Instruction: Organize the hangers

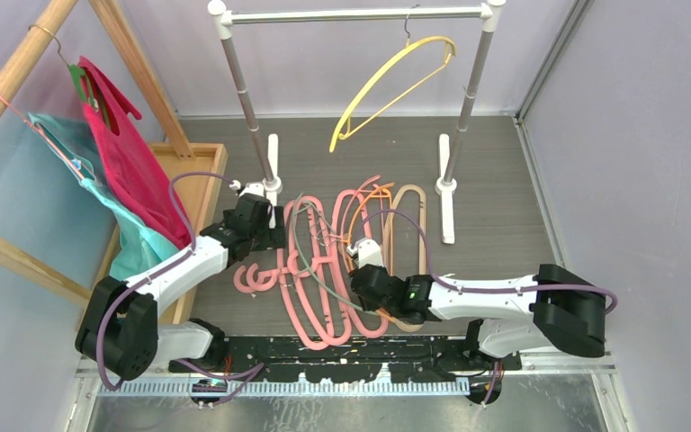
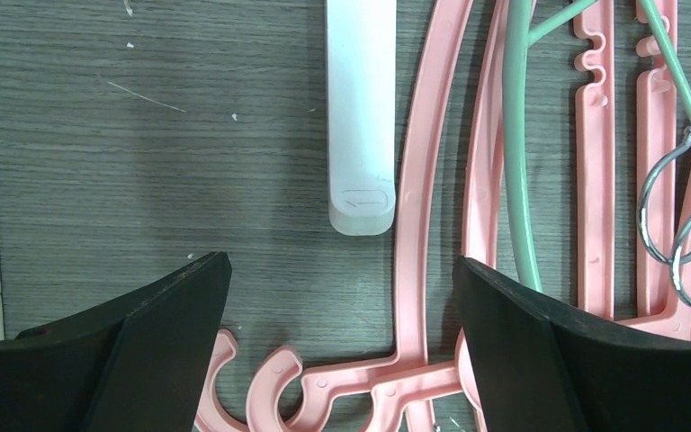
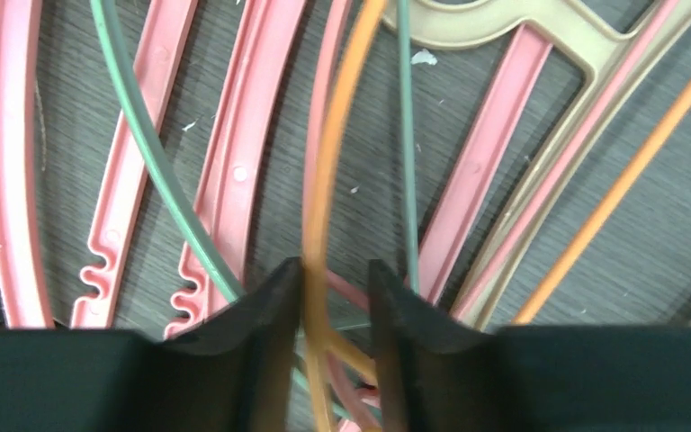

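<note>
A yellow hanger [image 1: 396, 81] hangs on the rack's rail [image 1: 351, 14]. A pile of hangers lies on the table: several thick pink ones [image 1: 319, 333], a beige one [image 1: 409, 191], a thin orange one [image 1: 373, 193] and a grey-green one [image 1: 299, 243]. My left gripper [image 1: 274, 238] is open and empty, low over the pink hooks [image 2: 270, 387] at the pile's left edge [image 2: 342, 270]. My right gripper [image 1: 360, 270] is nearly closed on the orange hanger [image 3: 333, 162], whose wire runs between the fingers [image 3: 335, 274] against the left one. Pink bars [image 3: 225, 135], grey-green wire [image 3: 144, 135] and beige [image 3: 540, 18] lie beneath.
The rack's white feet [image 2: 361, 108] stand on the table beside the pile. A wooden frame at the left carries a hanger with red cloth [image 1: 130, 153] and one with teal cloth [image 1: 99, 189]. A wooden tray [image 1: 200, 180] lies under them.
</note>
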Robot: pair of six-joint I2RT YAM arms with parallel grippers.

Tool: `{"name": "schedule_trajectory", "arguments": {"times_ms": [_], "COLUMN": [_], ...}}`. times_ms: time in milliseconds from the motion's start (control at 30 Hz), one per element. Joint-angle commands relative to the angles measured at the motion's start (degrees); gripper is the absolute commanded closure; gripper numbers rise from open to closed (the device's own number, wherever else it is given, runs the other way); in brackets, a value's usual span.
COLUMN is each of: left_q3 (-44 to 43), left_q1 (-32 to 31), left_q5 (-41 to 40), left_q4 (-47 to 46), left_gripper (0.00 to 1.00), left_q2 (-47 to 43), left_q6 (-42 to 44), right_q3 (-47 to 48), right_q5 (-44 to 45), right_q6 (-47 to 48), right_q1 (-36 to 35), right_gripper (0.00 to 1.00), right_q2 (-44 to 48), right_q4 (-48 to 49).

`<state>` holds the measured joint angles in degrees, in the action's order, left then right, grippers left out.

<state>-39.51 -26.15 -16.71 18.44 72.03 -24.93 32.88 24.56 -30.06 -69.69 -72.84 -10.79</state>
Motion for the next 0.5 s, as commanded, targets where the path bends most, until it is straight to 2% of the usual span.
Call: {"name": "schedule_trajectory", "arguments": {"times_ms": [0, 33, 133, 467], "left_q3": [-0.3, -0.2, -0.2, 0.4], "left_q1": [-0.2, -0.2, -0.2, -0.2], "left_q5": [-0.2, -0.1, -0.1, -0.4], "left_q4": [-2.7, -2.8, -2.9, -2.4], "left_gripper": [0.02, 0.02, 0.02, 0.02], "left_q2": [-1.5, -1.4, -1.2, -2.7], "left_q6": [-0.6, -0.6, -0.8, -0.9], "right_q3": [2.7, 2.9, 3.1, 7.4], "right_q5": [3.9, 4.0, 4.0, -1.8], "right_q6": [-0.2, -0.4, -0.6, -1.9], "right_q1": [-0.2, -0.2, -0.2, -0.2], "right_gripper": [0.8, 0.91, 0.99, 0.99], "right_q2": [-0.6, -0.6, 0.9, 14.8], "right_q4": [1.5, 1.1, 0.5, -1.3]}}
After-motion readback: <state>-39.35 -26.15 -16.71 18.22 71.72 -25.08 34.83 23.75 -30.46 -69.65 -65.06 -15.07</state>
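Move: The orange hanger's curved bar already lies between the right hand's half-closed fingers; the hanger's middle is about 7 cm ahead, 3 cm to the right and 2 cm below. Counted from that hand, the beige hanger lies some 6 cm ahead and 11 to the right, the green hanger 6 ahead and 5 to the left, both just below. From the idle left hand the orange hanger is about 4 cm back, 23 to the right, 5 below. The right fingers close from half open and pinch the curved bar of the orange hanger near its rear part, then keep hold of it. The hand stays almost in place while they shut, then starts to rise, ending about 4 cm higher and gathering speed, straight up away from the pile with only a slight roll of the wrist. ##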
